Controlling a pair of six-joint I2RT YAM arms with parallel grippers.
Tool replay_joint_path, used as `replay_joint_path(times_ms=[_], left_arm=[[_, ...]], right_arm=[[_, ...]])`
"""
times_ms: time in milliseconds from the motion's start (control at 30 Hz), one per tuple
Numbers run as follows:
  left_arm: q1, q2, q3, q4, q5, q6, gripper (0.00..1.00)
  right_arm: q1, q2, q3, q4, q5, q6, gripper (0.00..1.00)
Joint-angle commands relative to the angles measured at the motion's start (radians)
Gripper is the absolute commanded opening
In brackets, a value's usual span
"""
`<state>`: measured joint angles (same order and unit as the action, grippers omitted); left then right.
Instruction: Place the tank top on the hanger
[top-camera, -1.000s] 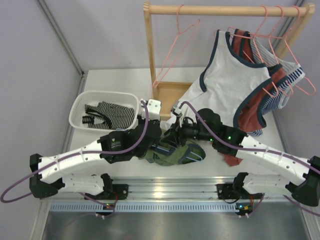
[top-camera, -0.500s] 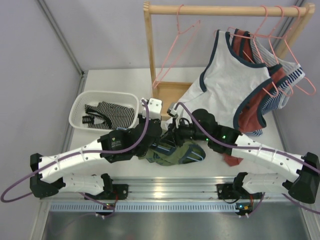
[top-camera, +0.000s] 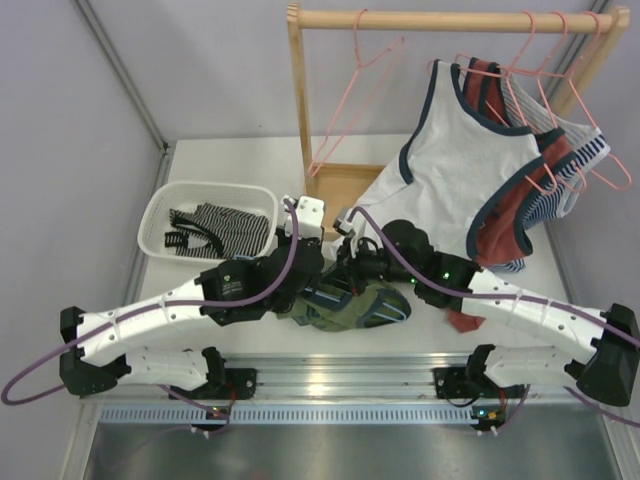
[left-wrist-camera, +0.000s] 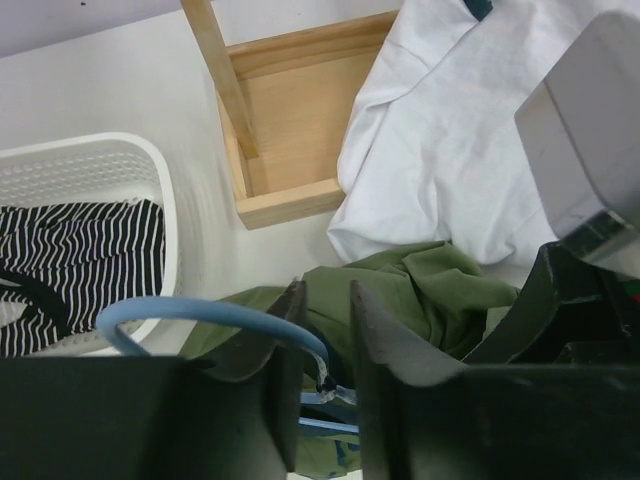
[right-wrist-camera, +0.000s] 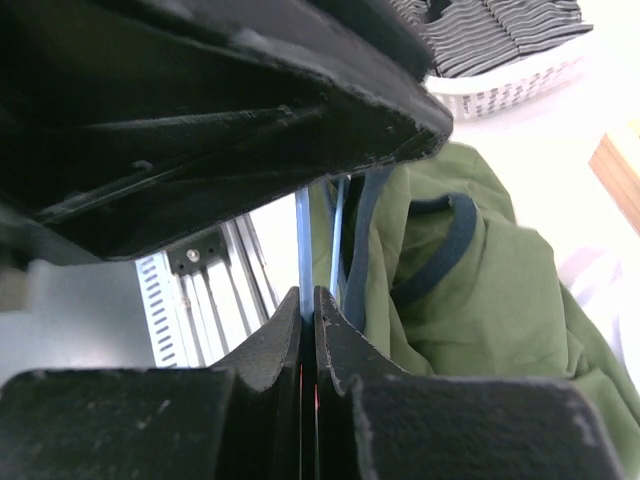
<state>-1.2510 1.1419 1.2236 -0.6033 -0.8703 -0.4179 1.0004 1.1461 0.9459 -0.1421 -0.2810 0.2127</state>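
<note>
The olive-green tank top (top-camera: 365, 308) lies crumpled on the table between my two arms, its navy trim (right-wrist-camera: 455, 215) showing in the right wrist view. The light-blue hanger's hook (left-wrist-camera: 200, 309) curves in from the left, and its twisted neck sits in the gap of my left gripper (left-wrist-camera: 326, 290). Those jaws stand slightly apart, so this gripper is open around the wire without clamping it. My right gripper (right-wrist-camera: 308, 292) is shut on a straight run of the hanger wire (right-wrist-camera: 303, 240), just under the left gripper's body (right-wrist-camera: 200, 120). The rest of the hanger is buried in the tank top (left-wrist-camera: 430, 285).
A white basket (top-camera: 160, 215) holding a striped garment sits at the left. The wooden rack (top-camera: 297, 100) with its base tray (left-wrist-camera: 290, 120) stands behind, carrying pink hangers (top-camera: 350, 100) and a white navy-trimmed top (top-camera: 450, 160) that drapes onto the table.
My right gripper has moved slightly left and closed onto the hanger wire. My left jaws have opened a little around the hanger's neck.
</note>
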Motion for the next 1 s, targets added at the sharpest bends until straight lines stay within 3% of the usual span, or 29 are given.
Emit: replay_joint_path(times_ms=[0,67,100,133,367,567,833,967], left_arm=[[-0.004,-0.004,0.050,0.023,-0.018,0.014,0.32],[-0.004,-0.010,0.059,0.022,-0.018,0.016,0.39],[-0.004,-0.011,0.060,0.023,-0.019,0.016,0.54],[-0.004,-0.016,0.062,0.023,-0.018,0.014,0.59],[-0.008,-0.076,0.059,0.083,0.050,0.050,0.62],[-0.011,-0.131,0.103,0.114,0.093,0.082,0.77],[-0.013,-0.157,0.185,0.146,0.099,0.162,0.77],[-0.013,-0.157,0.241,0.145,0.067,0.202,0.77]], right_arm=[[0.012,-0.032,-0.018,0.084,0.034,0.005,0.00],[0.012,-0.051,-0.028,0.087,0.049,0.013,0.00],[0.012,-0.057,-0.030,0.090,0.063,0.019,0.00],[0.015,-0.065,-0.036,0.105,0.065,0.028,0.00],[0.012,-0.123,-0.119,0.220,0.132,0.105,0.00],[0.010,-0.204,-0.151,0.240,0.206,0.140,0.00],[-0.009,-0.330,-0.159,0.228,0.293,0.177,0.00],[-0.045,-0.375,-0.064,0.112,0.336,0.186,0.00]])
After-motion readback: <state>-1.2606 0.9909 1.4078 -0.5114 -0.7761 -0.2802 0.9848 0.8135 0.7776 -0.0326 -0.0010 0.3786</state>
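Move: At the blue hanger's neck, the left hand has the wire between its fingers, which are just starting to part; the right hand is shut on the wire some 4 cm below the neck and about 2 cm nearer the base. The green tank top lies roughly 18 cm straight below the left hand and about 13 cm below and 4 cm ahead of the right. From the left hand, the white basket is some 28 cm left and 15 cm ahead, and the wooden tray about 22 cm straight ahead, both near 28 cm down. Opening wide, the left hand lets go of the hanger and, slowly at first, climbs clear by about 13 cm, easing slightly back and left as it rolls. The right keeps its pinch on the wire, dips a little, then carries the hanger right and up by some 6 cm each way, away from the left hand, while turning about 20 degrees clockwise and rolling its left side up. ##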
